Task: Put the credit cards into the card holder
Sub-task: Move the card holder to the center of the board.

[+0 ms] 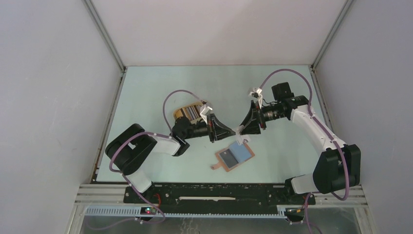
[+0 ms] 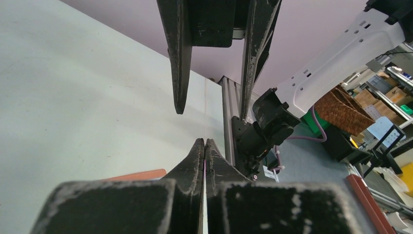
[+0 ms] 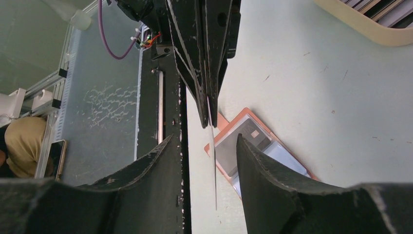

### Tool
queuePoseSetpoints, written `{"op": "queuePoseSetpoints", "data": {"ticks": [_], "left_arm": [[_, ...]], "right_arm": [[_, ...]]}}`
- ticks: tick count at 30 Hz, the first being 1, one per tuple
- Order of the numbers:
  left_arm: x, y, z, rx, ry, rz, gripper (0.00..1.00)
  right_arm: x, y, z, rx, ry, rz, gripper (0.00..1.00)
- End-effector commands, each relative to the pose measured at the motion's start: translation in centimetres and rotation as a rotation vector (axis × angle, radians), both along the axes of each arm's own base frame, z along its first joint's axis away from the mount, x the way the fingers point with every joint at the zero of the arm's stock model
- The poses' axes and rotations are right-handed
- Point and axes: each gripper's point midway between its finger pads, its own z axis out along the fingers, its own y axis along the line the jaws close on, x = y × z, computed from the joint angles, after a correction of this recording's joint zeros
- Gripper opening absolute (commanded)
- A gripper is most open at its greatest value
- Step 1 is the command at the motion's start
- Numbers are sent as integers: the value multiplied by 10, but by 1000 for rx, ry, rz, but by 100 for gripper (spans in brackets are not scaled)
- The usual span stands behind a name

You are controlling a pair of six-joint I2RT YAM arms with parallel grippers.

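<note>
The card holder (image 1: 229, 168) lies open on the table, reddish-brown, with a dark credit card (image 1: 226, 157) and a light blue credit card (image 1: 240, 152) in it. Higher up the two grippers meet tip to tip. My left gripper (image 1: 233, 130) is shut on a thin white credit card (image 3: 213, 156), which shows edge-on and hangs just beyond the holder's far edge. My right gripper (image 3: 205, 137) stands open, one finger on each side of that card and touching neither face. In the left wrist view the holder is only an orange sliver (image 2: 141, 174).
An oval tan tray (image 1: 190, 112) with several more cards on edge stands behind the left arm; its rim (image 3: 360, 29) shows in the right wrist view. The black base rail (image 1: 219, 192) runs along the near table edge.
</note>
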Motion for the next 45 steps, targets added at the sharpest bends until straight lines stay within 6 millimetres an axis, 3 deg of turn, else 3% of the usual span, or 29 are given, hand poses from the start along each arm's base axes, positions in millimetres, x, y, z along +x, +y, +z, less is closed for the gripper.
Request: {"op": "queuePoseSetpoints", "data": {"ticks": [1,18,24,28,30,31,35,38,40,45], "left_arm": [[0,-9,6,29,-60,-7,0],[-4,-9,8,28,-64,-29,0],[-2,-8,8,27,-68,-14,0],[-2,-7,8,27,-67,-10,0],[-1,-6,8,26,-66,-2,0],[1,-4,8,25,-64,9,2],[10,8,8,23,-45,81,38],[19,26,9,16,-48,206,56],[24,39,6,27,-56,290,63],[28,71,-2,29,-41,466,71]], "right_arm": [[3,4,16,15,-53,12,54],[2,4,0,-57,-49,43,33],[4,0,-7,-89,-55,36,32],[4,0,-6,-86,-58,39,19],[3,0,-5,-84,-58,46,6],[3,0,-5,-81,-58,52,0],[1,1,-6,-86,-67,63,0],[3,-3,-5,-83,-62,48,0],[4,-7,-3,-76,-61,36,0],[8,-13,-2,-43,-14,-3,0]]}}
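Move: The credit card, gripped at its upper part by the left hand, hangs with its middle about 3 cm below, 2 cm back and 1 cm left of the right hand. From the left hand, the right fingertips are roughly 4 cm to the right, at much the same height. The card holder lies some 17 cm below the right hand, 5 cm back and 3 cm left; the card tray is about 15 cm ahead, 23 cm left and 17 cm down. Downward first, the left hand lowers the card it still grips by about 2 cm and holds it there, while the right hand sinks about 1.5 cm with its open fingers astride the card and closes them to pinch its upper part. Then the left fingers open and that hand backs away left some 5 cm, rising slightly and turning about 15 degrees counter-clockwise; the right keeps its grip and eases about 1 cm right. ##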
